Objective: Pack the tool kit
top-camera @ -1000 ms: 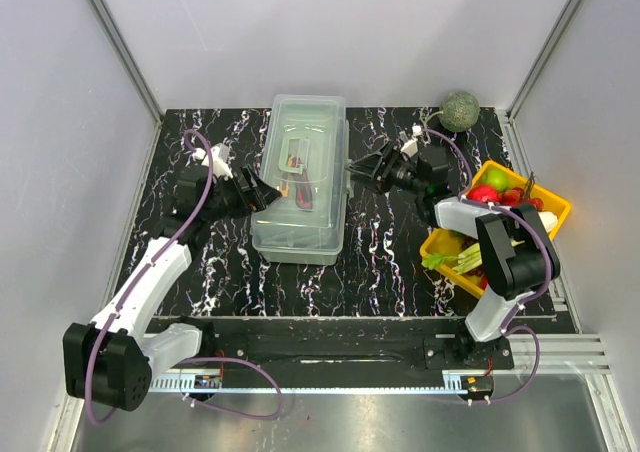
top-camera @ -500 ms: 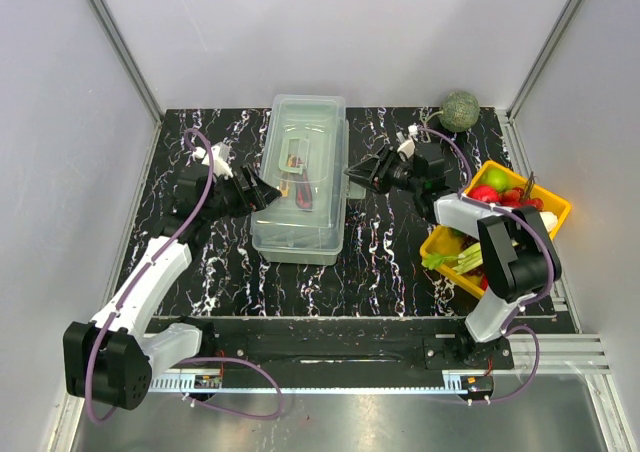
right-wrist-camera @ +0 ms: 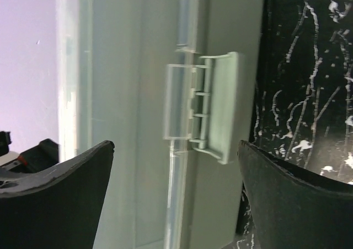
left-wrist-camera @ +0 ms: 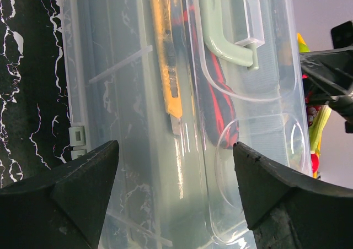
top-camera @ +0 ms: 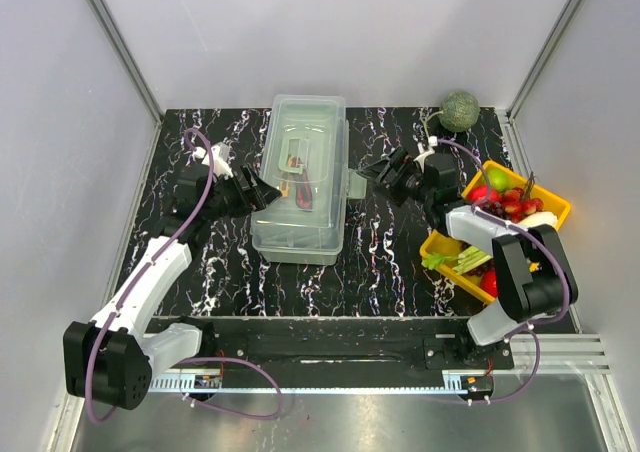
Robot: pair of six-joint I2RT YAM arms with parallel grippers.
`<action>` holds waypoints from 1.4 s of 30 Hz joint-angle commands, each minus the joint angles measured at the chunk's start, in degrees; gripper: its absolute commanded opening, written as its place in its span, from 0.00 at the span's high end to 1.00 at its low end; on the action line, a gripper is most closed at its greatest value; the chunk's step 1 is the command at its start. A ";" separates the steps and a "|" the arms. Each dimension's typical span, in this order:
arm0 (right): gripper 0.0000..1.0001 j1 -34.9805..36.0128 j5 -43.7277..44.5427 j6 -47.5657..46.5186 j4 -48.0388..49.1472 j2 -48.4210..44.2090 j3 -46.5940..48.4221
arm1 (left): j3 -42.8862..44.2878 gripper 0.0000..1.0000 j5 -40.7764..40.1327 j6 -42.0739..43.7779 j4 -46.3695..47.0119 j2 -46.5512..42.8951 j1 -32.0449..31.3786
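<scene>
The tool kit is a pale grey-green toolbox (top-camera: 300, 177) with a clear lid, standing mid-table. Through the lid I see a yellow knife (left-wrist-camera: 165, 56) and red pliers (left-wrist-camera: 218, 106) beside the green handle (left-wrist-camera: 223, 34). My left gripper (top-camera: 262, 190) is open at the box's left side, its jaws spread across the lid (left-wrist-camera: 175, 146). My right gripper (top-camera: 386, 172) is open, a short way off the box's right side, holding nothing. Between its fingertips (right-wrist-camera: 175, 144) a grey-green latch (right-wrist-camera: 212, 114) stands flipped out from the box wall, also seen from above as the latch (top-camera: 354, 185).
A yellow tray of fruit and vegetables (top-camera: 548, 204) (top-camera: 436, 244) sits at the right, under the right arm. A round green melon (top-camera: 460, 110) lies at the back right corner. Grey walls enclose the black marbled table (top-camera: 200, 272).
My right gripper has drawn back to the right from the box's side and opened wide. The latch now sticks out from the box. The left arm has stayed put.
</scene>
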 commanded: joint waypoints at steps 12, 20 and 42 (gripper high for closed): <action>0.01 -1.18 -13.65 21.98 56.64 23.58 -3.63 | 0.18 0.14 1.53 2.99 -8.15 1.52 -1.51; 0.01 -1.09 -17.96 28.86 64.23 27.20 -0.91 | 0.27 0.14 1.26 3.26 -8.59 1.17 -1.59; 0.29 -0.91 -22.80 30.37 55.20 22.11 2.61 | 0.36 0.14 1.09 3.35 -8.59 1.44 -1.59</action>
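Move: From the right gripper, the tool box's open latch juts out about 5 cm to the left, 2 cm back and 4 cm below. The tool box's middle lies some 17 cm left, 1 cm back and 8 cm lower. The melon is about 21 cm right and 16 cm ahead, the yellow basket about 30 cm right and 13 cm back, both roughly 10 cm lower. From the left gripper the latch is some 21 cm right, 3 cm ahead and 6 cm below. Dip the open right gripper about 5 cm to get its lower finger under the jutting latch, then sweep left towards the tool box and lift some 3 cm, rolling the hand's left side up nearly 30 degrees and turning slightly counter-clockwise. Finish by closing the fingers about a quarter around the latch, the lower finger touching its edge. Hold the left gripper still and open at the lid's left side. ##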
